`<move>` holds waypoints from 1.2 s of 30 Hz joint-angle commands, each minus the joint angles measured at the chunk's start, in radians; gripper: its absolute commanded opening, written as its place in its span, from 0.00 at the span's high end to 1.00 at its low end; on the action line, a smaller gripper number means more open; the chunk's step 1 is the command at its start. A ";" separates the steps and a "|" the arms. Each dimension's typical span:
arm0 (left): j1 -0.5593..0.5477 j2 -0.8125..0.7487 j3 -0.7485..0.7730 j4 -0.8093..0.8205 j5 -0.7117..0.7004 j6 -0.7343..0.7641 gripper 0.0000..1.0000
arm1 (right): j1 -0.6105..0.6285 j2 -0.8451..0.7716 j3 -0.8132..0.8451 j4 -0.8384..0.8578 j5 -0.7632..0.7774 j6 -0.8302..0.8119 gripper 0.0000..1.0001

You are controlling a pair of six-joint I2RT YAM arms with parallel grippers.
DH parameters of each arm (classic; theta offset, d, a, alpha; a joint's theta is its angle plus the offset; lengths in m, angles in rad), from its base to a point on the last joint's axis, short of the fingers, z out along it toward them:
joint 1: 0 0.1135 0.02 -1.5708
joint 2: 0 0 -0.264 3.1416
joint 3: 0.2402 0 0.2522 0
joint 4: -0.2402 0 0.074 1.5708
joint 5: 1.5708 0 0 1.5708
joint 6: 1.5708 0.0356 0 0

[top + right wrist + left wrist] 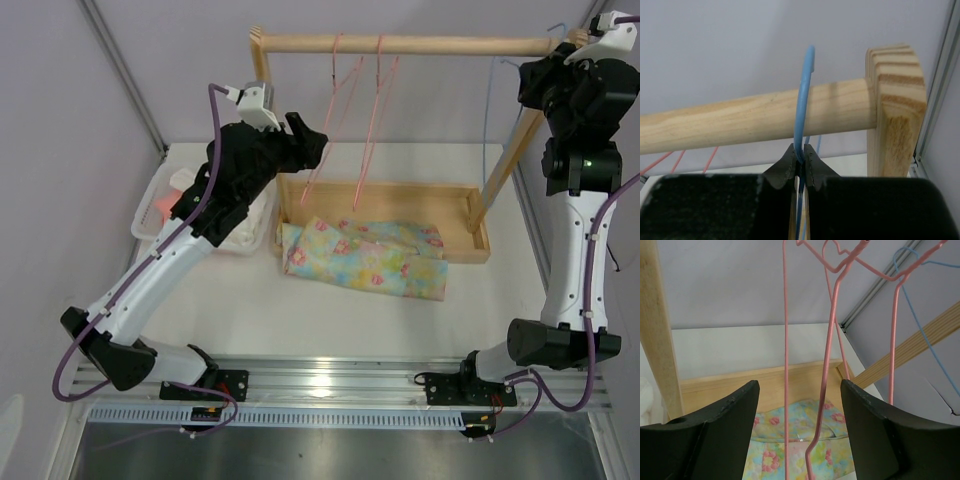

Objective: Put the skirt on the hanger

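Observation:
The skirt (365, 257) lies flat on the table in front of the wooden rack's base, its far edge over the base rim. It also shows in the left wrist view (765, 440), below the jaws. The light-blue hanger (487, 120) hangs at the right end of the rail; its hook (806, 85) goes over the rail. My right gripper (800, 160) is shut on the hook's wire just under the rail, high at the rack's right end (560, 50). My left gripper (315, 140) is open and empty, raised beside the pink hangers, whose wires run between its jaws (800, 385).
Two pink hangers (340, 100) hang from the wooden rail (420, 44). The rack's base frame (400, 192) lies behind the skirt. A white basket (150, 232) at the left holds a coral-pink cloth (163, 205) and white cloth. The rack's right post (895, 110) stands beside my right gripper.

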 commanded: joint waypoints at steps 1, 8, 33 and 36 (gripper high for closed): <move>0.009 -0.049 0.009 0.018 0.007 0.015 0.28 | 0.000 0.003 0.080 0.029 0.006 -0.004 1.00; 0.023 -0.069 -0.011 0.028 0.024 0.024 0.28 | -0.001 -0.008 0.103 0.023 -0.022 0.013 1.00; 0.112 -0.272 -0.156 -0.033 0.093 -0.020 0.27 | -0.012 -0.428 -0.285 -0.131 -0.312 0.106 1.00; 0.116 -0.326 -0.230 -0.065 0.075 -0.042 0.28 | -0.009 -0.542 -0.427 -0.160 -0.329 0.140 1.00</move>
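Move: The right hand already grips the blue hanger by its neck, with the hook up at the rack's rod. The rod's right end is some 5 cm ahead, 7 cm to the right and 4 cm above. The skirt to be reached lies roughly 13 cm back, 24 cm left and 50 cm below; the pink hangers hang about 27 cm left, 3 cm ahead, 10 cm lower. From the left hand the skirt is about 6 cm back, 11 cm right and 41 cm below. Upward first, by about 2 cm, the right hand lifts the blue hanger at the rod, then draws it back towards the robot some 14 cm with growing speed, drifting left, rising slightly more and finally sinking. It keeps its pinch while turning about 15 degrees counter-clockwise. The open, empty left hand backs off leftward, away from the pink hangers. ##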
